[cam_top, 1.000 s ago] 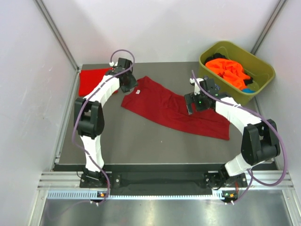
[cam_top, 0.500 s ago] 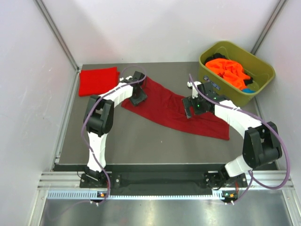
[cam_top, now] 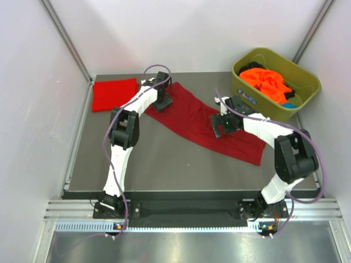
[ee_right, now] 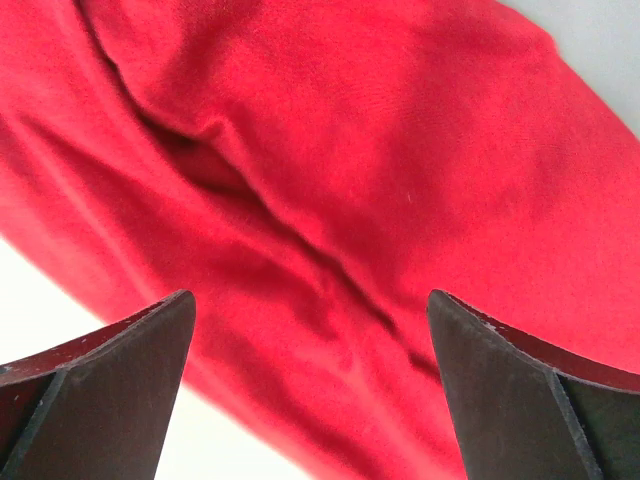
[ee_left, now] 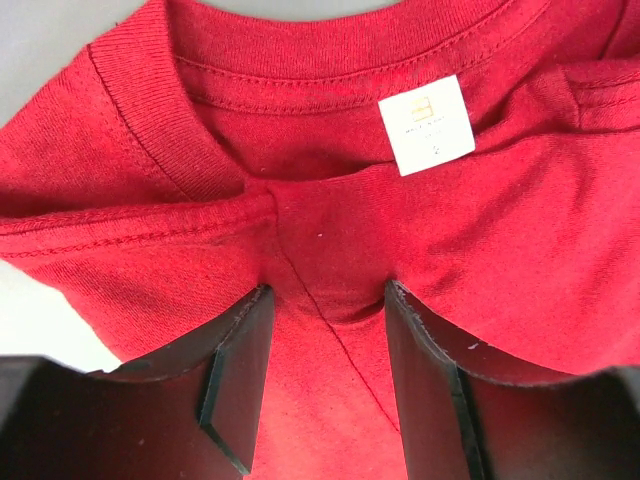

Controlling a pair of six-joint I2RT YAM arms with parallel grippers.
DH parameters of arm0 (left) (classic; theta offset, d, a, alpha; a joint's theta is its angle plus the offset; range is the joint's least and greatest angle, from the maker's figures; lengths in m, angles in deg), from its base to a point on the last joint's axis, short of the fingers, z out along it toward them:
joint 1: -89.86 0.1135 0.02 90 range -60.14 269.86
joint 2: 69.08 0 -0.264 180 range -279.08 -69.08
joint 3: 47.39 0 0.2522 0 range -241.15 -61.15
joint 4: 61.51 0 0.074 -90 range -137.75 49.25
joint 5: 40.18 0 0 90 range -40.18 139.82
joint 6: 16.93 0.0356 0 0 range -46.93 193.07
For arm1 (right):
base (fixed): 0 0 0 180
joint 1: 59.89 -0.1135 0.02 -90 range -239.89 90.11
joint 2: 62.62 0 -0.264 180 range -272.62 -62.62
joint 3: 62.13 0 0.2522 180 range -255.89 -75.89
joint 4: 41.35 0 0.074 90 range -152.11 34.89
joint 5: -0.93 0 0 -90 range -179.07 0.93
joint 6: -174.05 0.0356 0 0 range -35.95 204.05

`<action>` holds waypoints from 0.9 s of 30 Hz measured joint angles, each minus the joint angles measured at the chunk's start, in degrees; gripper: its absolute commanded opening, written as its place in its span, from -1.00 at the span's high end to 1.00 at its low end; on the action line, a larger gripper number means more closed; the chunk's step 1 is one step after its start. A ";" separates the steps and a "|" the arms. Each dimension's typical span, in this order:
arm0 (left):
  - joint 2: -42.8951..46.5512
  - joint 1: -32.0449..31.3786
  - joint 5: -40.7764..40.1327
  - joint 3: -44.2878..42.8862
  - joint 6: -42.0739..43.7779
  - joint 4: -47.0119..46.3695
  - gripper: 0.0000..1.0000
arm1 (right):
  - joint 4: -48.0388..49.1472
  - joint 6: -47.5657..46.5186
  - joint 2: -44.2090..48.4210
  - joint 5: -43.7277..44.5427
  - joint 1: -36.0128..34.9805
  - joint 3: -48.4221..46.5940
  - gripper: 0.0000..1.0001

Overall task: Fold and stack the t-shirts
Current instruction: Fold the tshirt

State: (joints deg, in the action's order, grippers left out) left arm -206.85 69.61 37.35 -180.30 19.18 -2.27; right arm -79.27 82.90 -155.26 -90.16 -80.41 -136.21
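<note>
A dark crimson t-shirt [cam_top: 192,118] lies spread slantwise across the table's middle. My left gripper [cam_top: 163,101] is at its collar end. In the left wrist view, that gripper [ee_left: 328,300] is open, its fingertips [ee_left: 258,305] resting on the cloth just below the ribbed collar [ee_left: 150,120] and the white neck label [ee_left: 426,124]. My right gripper [cam_top: 225,126] hovers over the shirt's middle; in the right wrist view it [ee_right: 310,300] is wide open above wrinkled crimson cloth [ee_right: 350,150]. A brighter red t-shirt [cam_top: 113,94] lies folded at the back left. Orange t-shirts [cam_top: 266,81] are heaped in the tub.
The olive-green plastic tub [cam_top: 301,98] stands at the back right corner, with something blue and something dark beside the orange cloth. Grey table top [cam_top: 153,164] shows in front of the crimson shirt. White walls close in on the left, back and right.
My left gripper has come down onto the crimson shirt's collar. My right gripper has shifted slightly left over the shirt's middle.
</note>
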 measured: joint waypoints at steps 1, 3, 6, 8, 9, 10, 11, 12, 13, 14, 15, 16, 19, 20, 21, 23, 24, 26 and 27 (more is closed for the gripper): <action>-0.59 0.28 0.44 -0.98 0.28 -0.13 -0.07 | -0.04 -0.85 -1.81 0.00 0.00 -1.03 -0.99; -1.53 1.03 1.79 -2.38 1.11 -1.07 -0.08 | -0.11 -2.82 -5.11 0.09 0.00 -2.93 -0.99; -2.27 2.29 5.07 -3.23 3.04 -3.65 -0.09 | -0.46 -6.71 -8.00 0.20 0.02 -3.98 -0.99; -3.13 3.13 7.43 -4.37 4.79 -5.75 -0.11 | -1.64 -9.64 -8.55 0.70 0.15 -3.98 -0.99; -3.41 3.43 8.28 -4.74 5.57 -6.64 -0.12 | -2.16 -10.71 -8.57 1.01 0.46 -3.98 -0.99; -3.65 3.74 9.16 -4.87 6.43 -8.00 -0.12 | -2.73 -11.87 -8.57 1.05 0.70 -3.98 -1.00; -3.76 3.96 9.92 -4.87 7.19 -8.87 -0.13 | -3.19 -12.79 -8.57 0.87 1.07 -3.98 -0.99; -3.87 4.11 10.47 -4.87 7.80 -9.55 -0.13 | -3.58 -13.33 -8.57 0.42 1.53 -3.98 -0.99; -3.93 4.24 11.02 -4.87 8.35 -10.03 -0.13 | -3.98 -13.90 -8.57 0.02 2.05 -3.98 -1.00; -3.96 4.35 11.69 -4.87 8.87 -10.45 -0.13 | -4.28 -14.32 -8.57 -0.52 2.64 -3.96 -0.99; -3.96 4.50 12.39 -4.87 9.27 -10.86 -0.13 | -4.42 -14.40 -8.57 -1.09 3.21 -3.93 -0.99; -3.98 4.70 13.20 -4.87 9.79 -11.26 -0.13 | -4.44 -14.45 -8.63 -1.68 3.54 -3.91 -1.00; -3.98 5.22 14.58 -4.87 10.97 -11.69 -0.13 | -4.35 -13.40 -9.27 -4.52 4.48 -3.82 -0.99; -3.89 5.38 14.58 -4.81 11.39 -11.76 -0.13 | -4.33 -13.07 -9.53 -4.83 4.55 -3.80 -0.99; -3.54 5.55 14.51 -4.35 11.91 -11.96 -0.13 | -4.17 -12.17 -9.53 -4.92 4.55 -3.80 -0.99; -1.46 6.03 13.35 -1.53 12.94 -11.96 -0.14 | -4.02 -10.91 -9.55 -4.94 4.57 -3.80 -0.99; -0.04 6.29 12.57 0.46 13.25 -12.11 -0.15 | -3.87 -10.08 -9.55 -4.87 4.57 -3.80 -0.99; 4.72 7.13 10.78 6.49 13.90 -12.59 -0.15 | -3.32 -8.37 -9.51 -4.57 4.59 -3.63 -0.99; 7.21 7.56 9.97 9.49 14.25 -12.85 -0.15 | -2.91 -7.76 -9.38 -4.44 4.59 -3.37 -0.99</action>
State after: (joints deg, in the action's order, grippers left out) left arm -199.64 77.17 47.31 -170.81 33.43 -15.12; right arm -82.18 75.14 -164.64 -94.59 -75.82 -139.57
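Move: The red t-shirt lies slantwise from the left hand towards the right front; its middle is about 16 cm right of and 9 cm back from the left hand, whose part-open fingers are already on its collar end. The white label sits some 4 cm ahead and 3 cm right of that hand, the folded red shirt 17 cm left and 5 cm ahead. From the right hand, the t-shirt's middle is about 7 cm left, 4 cm ahead and 4 cm below; the green bin is 15 cm right, 21 cm ahead. The t-shirt's collar end is pushed forward over the table by the left fingertips for about 6 cm, the wrist turning some 10 degrees clockwise; they then lift off, going left and back towards the folded red shirt and rising about 3 cm in all. Meanwhile the right hand, wide open, sinks some 4 cm onto the t-shirt's lower half and shifts 2 cm right. ##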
